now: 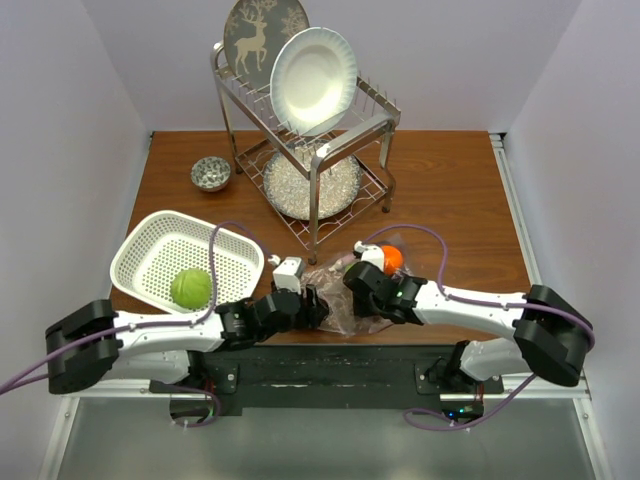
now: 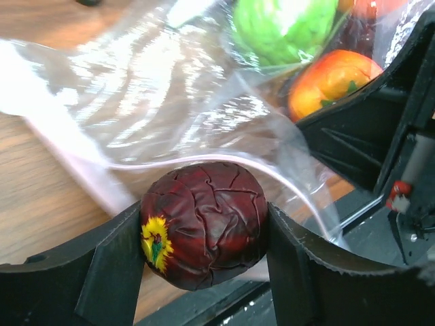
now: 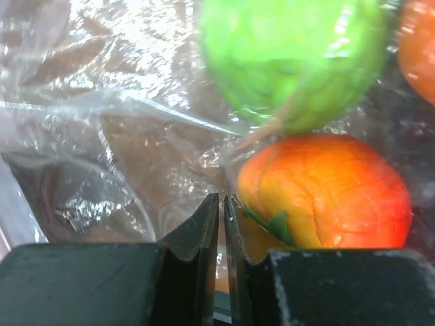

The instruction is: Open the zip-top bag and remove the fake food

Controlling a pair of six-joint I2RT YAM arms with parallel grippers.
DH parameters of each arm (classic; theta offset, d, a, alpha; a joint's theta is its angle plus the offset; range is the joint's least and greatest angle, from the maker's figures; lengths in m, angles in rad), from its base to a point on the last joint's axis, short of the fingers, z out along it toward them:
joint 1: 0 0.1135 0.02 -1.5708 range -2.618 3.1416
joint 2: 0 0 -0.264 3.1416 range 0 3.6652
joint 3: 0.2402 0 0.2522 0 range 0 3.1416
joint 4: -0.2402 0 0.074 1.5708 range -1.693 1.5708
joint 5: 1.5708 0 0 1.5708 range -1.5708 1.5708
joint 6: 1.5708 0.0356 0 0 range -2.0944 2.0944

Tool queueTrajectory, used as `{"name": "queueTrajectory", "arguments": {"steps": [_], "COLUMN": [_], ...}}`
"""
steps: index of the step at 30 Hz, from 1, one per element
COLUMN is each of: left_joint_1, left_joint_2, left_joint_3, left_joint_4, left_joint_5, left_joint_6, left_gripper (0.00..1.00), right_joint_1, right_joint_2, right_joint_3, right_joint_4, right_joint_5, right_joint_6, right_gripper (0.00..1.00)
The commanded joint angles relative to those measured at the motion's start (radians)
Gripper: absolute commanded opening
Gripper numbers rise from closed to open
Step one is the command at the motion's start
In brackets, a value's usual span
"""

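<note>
The clear crinkly zip-top bag [image 1: 345, 292] lies near the table's front edge between my two grippers. My left gripper [image 2: 204, 234] is shut on a dark red wrinkled fake fruit [image 2: 204, 221], held just outside the bag's open mouth [image 2: 149, 88]. Inside the bag lie a green ball [image 3: 292, 61] and an orange-red fruit [image 3: 326, 193]. My right gripper [image 3: 222, 210] has its jaws almost together, pinching the bag's film [image 3: 102, 136] next to the orange fruit. Another green ball [image 1: 190, 288] rests in the white basket [image 1: 135, 245].
An orange fruit [image 1: 392, 259] sits just beyond my right gripper [image 1: 355, 280]. A metal dish rack [image 1: 318, 165] with plates stands at the back centre. A small patterned bowl [image 1: 211, 173] is to its left. The table edge runs right under the bag.
</note>
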Motion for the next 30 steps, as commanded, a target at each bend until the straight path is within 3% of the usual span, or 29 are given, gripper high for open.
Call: {"name": "queueTrajectory", "arguments": {"steps": [1, 10, 15, 21, 26, 30], "left_joint_1": [-0.004, -0.005, 0.039, 0.35, 0.638, 0.804], "left_joint_2": [-0.111, -0.3, -0.387, -0.404, -0.323, -0.25], "left_joint_3": [0.011, 0.106, 0.181, 0.206, 0.237, 0.238], "left_joint_4": [-0.153, -0.549, -0.624, -0.538, -0.456, -0.386], "left_joint_5": [-0.085, -0.236, -0.342, -0.218, -0.155, -0.129], "left_joint_6": [-0.055, -0.16, -0.114, 0.081, 0.149, 0.182], "left_gripper": [0.29, 0.22, 0.29, 0.31, 0.31, 0.31], "right_joint_1": [-0.02, -0.029, -0.031, -0.031, -0.031, -0.029], "right_joint_2": [-0.043, -0.086, -0.114, -0.142, -0.163, -0.169], "right_joint_3": [-0.019, -0.015, -0.017, -0.008, 0.004, 0.015], "right_joint_4": [-0.01, -0.028, -0.039, -0.051, -0.065, -0.083], "right_joint_5": [0.045, 0.041, 0.036, 0.027, 0.022, 0.019], "right_joint_6": [0.005, -0.012, -0.022, -0.038, -0.045, -0.056], "right_gripper": [0.11, 0.11, 0.11, 0.11, 0.11, 0.11]}}
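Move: Ahead and to the left of the left hand, which already holds the dark red fake food beside the bag's mouth, the white basket's middle lies about 35 cm left, 11 cm ahead and 3 cm lower. The green cabbage in it is some 34 cm left and 4 cm ahead. The zip-top bag lies about 9 cm right and 4 cm ahead, slightly lower. For the right hand, the basket is roughly 43 cm left and 10 cm ahead. Drawing the dark red food away from the bag, the left hand slides left about 6 cm, then climbs and sweeps left and forward over the basket's right side, some 25 cm in all and 8 cm higher. The wrist turns about 45 degrees counter-clockwise while the fingers keep their grip. The right hand, fingers staying nearly shut, rises about 3 cm over the bag. ##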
